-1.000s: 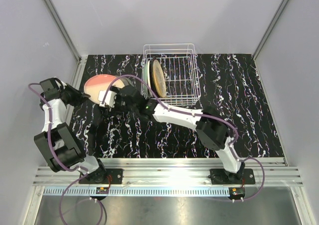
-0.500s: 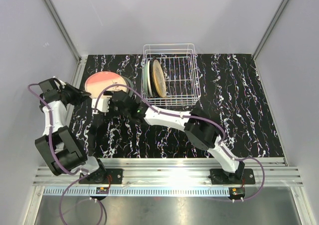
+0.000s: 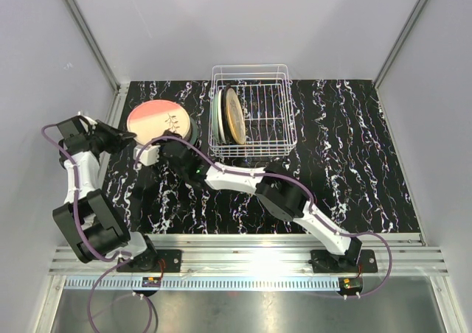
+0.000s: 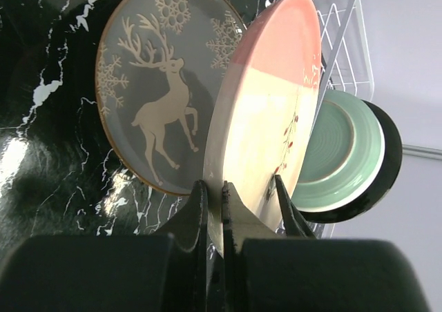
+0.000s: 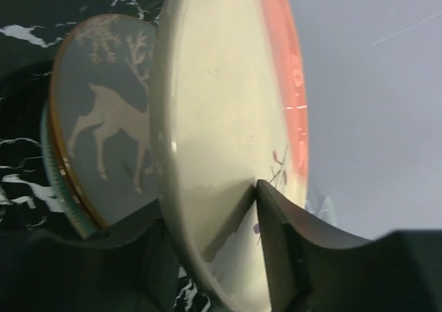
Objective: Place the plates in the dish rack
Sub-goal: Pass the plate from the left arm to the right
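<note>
A pink and cream plate (image 3: 157, 119) with a leaf motif is held up on edge at the table's far left. My left gripper (image 3: 127, 136) is shut on its left rim (image 4: 222, 184). My right gripper (image 3: 164, 148) straddles the plate's near edge (image 5: 207, 208). One finger (image 5: 276, 219) touches the plate's face; the other is hidden behind the plate. Under it lies a grey deer plate (image 4: 152, 98). The white wire dish rack (image 3: 262, 90) holds a pale green plate (image 3: 215, 112) and a cream brown-rimmed plate (image 3: 234, 116) upright at its left end.
A dark plate (image 4: 394, 153) stands behind the green one (image 4: 342, 153) in the rack. The right arm stretches across the table in front of the rack. A metal rail runs along the left wall beside the left arm.
The right arm has come down to the pink plate's near edge and its jaws have narrowed around the rim. The plate has tilted slightly to face up more in the left gripper.
</note>
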Controlling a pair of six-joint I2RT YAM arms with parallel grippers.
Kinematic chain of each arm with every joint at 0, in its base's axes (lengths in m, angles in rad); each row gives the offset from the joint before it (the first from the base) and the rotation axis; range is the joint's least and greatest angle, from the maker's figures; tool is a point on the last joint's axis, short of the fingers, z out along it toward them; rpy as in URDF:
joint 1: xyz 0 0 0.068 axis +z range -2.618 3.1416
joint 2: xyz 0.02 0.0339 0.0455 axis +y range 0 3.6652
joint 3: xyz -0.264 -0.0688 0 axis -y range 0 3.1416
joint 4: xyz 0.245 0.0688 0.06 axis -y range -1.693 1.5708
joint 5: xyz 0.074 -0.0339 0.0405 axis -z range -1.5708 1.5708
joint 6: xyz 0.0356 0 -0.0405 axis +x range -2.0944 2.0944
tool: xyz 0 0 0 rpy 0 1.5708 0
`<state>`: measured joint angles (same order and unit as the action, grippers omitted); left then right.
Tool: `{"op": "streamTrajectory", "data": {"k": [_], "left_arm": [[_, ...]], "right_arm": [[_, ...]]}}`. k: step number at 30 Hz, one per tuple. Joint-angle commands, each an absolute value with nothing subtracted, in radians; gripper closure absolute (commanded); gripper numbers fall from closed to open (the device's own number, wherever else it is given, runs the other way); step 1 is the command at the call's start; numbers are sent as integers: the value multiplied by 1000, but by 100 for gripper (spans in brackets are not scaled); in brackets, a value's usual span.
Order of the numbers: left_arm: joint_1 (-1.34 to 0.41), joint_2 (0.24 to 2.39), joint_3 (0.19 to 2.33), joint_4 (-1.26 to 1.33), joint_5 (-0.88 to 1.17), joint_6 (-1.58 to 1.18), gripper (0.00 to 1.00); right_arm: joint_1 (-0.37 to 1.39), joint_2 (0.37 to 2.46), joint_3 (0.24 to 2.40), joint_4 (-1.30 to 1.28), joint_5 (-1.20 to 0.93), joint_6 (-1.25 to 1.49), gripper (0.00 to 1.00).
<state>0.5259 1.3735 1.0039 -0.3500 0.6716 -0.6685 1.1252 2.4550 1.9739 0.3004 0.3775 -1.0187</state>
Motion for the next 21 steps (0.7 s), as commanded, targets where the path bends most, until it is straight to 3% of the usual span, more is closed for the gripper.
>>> {"op": "streamTrajectory", "data": {"k": [1, 7, 9, 12, 15, 19, 21], "left_arm": [[531, 1315, 1014, -199, 821, -752, 100], [531, 1315, 1014, -196, 825, -753, 100], [531, 1316, 1014, -196, 827, -755, 94], [534, 1318, 1014, -192, 830, -756, 92], [532, 1318, 1014, -190, 836, -753, 84], [532, 1310, 1011, -190, 830, -747, 64], [534, 1312, 1011, -184, 836, -747, 62]], "right_arm": [[1140, 2454, 1967, 520, 448, -1135, 53], [1154, 2462, 1962, 607, 460, -1183, 68], [1158, 2459, 1956, 627, 462, -1190, 73], [1167, 2453, 1948, 656, 460, -1206, 83], [1175, 2444, 1945, 678, 459, -1226, 93], [1181, 2419, 1934, 695, 460, -1218, 98], [1183, 2401, 1918, 699, 457, -1216, 99]]}}
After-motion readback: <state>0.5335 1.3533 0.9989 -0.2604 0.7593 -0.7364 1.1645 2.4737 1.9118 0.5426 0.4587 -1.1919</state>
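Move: The left hand still pinches the upright-tilted plate by its rim, its middle about 8 cm right and 4 cm ahead; from the right hand, part-closed around its near rim, that middle is some 5 cm ahead and 1 cm left. The deer plate on the stack lies about 13 cm below the left hand, 9 cm right, 3 cm ahead. The racked plates stand some 19 cm right and 6 cm ahead of the right hand. Right fingers close on the plate's rim, tipping up 10 degrees, while the left let go, rising 2.5 cm. ##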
